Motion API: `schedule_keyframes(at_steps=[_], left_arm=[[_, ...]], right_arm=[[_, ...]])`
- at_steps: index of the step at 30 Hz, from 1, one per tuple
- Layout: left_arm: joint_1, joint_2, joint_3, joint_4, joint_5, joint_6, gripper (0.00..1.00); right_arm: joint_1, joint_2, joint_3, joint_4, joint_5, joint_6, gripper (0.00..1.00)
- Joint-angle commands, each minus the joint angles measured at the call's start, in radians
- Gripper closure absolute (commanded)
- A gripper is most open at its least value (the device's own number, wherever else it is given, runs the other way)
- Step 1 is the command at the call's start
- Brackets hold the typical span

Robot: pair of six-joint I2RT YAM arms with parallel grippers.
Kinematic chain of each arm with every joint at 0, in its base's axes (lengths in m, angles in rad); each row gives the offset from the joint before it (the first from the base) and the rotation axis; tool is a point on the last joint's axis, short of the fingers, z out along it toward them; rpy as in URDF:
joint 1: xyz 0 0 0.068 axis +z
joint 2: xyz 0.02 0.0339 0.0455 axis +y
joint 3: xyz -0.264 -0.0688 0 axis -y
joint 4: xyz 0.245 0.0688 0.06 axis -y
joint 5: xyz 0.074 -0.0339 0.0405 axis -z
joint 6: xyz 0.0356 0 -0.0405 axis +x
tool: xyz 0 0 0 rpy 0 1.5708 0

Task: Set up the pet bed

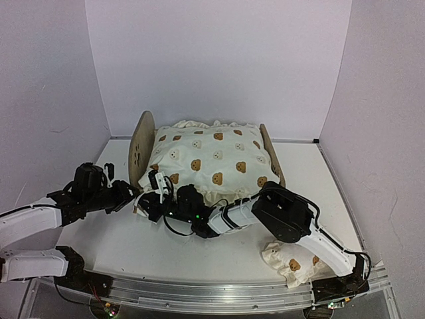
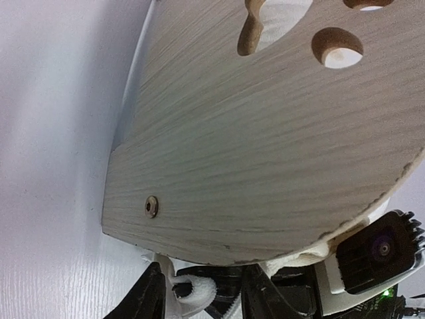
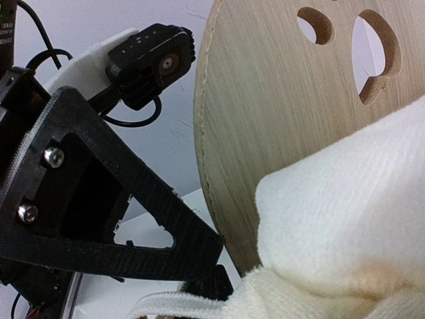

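Observation:
The pet bed stands mid-table, its round wooden headboard (image 1: 139,151) with paw cutouts on the left and its footboard (image 1: 273,159) on the right. A cream bear-print cushion (image 1: 216,163) covers it. Both grippers meet at the headboard's near bottom corner. In the left wrist view my left gripper (image 2: 202,300) stands partly open just below the headboard (image 2: 265,146), with a white cushion tie (image 2: 196,289) looped between its fingers. My right gripper (image 1: 154,194) is shut at the cushion's corner, where the tie (image 3: 179,307) runs out. The striped base is hidden.
A small bear-print pillow (image 1: 292,264) lies at the near right beside the right arm's base. The right forearm (image 1: 285,216) stretches across the table in front of the bed. White walls enclose the table on three sides.

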Motion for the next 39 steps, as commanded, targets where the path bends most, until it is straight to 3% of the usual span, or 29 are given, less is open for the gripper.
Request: schedule_keyframes(at_steps=[1, 8, 18, 25, 30, 34, 39], left_arm=[[0.005, 0.017, -0.020, 0.100, -0.017, -0.039, 0.61], [0.005, 0.016, -0.039, 0.111, -0.047, -0.082, 0.67], [0.005, -0.011, -0.085, 0.221, -0.029, -0.124, 1.00], [0.005, -0.020, -0.092, 0.222, -0.024, -0.114, 1.00], [0.005, -0.026, -0.092, 0.222, -0.028, -0.102, 1.00], [0.005, -0.037, -0.090, 0.220, -0.028, -0.097, 1.00], [0.006, -0.034, -0.086, 0.216, -0.028, -0.090, 1.00]], right_arm=[[-0.010, 0.008, 0.032, 0.079, -0.013, -0.002, 1.00], [-0.010, 0.010, 0.032, 0.101, -0.034, 0.020, 1.00], [-0.010, -0.008, 0.011, 0.102, -0.006, 0.063, 0.99], [-0.012, -0.208, -0.237, -0.184, 0.111, 0.131, 0.67], [-0.011, -0.334, -0.333, -0.360, 0.046, 0.055, 0.55], [-0.008, -0.320, -0.328, -0.358, -0.118, -0.079, 0.41], [0.003, -0.272, -0.233, -0.386, -0.082, -0.170, 0.32]])
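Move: At the headboard's near edge the white tie is still shut in the right fingers, right at their hand point; from the left hand's half-open fingers its gripped loop lies about 1 cm ahead, 2 cm right and 1 cm lower. From the right hand, the headboard's middle is some 17 cm ahead and 1 cm left; the bear-print cushion's middle is roughly 16 cm ahead and 25 cm right, both about level in height. Closing almost fully from half open, the left fingers pinch the white tie by the headboard's near corner, the hand otherwise staying nearly in place. The right hand holds still until they are shut, then opens wide, lets go and backs off about 6 cm to the right, dipping some 7 cm before rising a little and drawing back 3 cm, its fingertips tipping down about 20 degrees. ##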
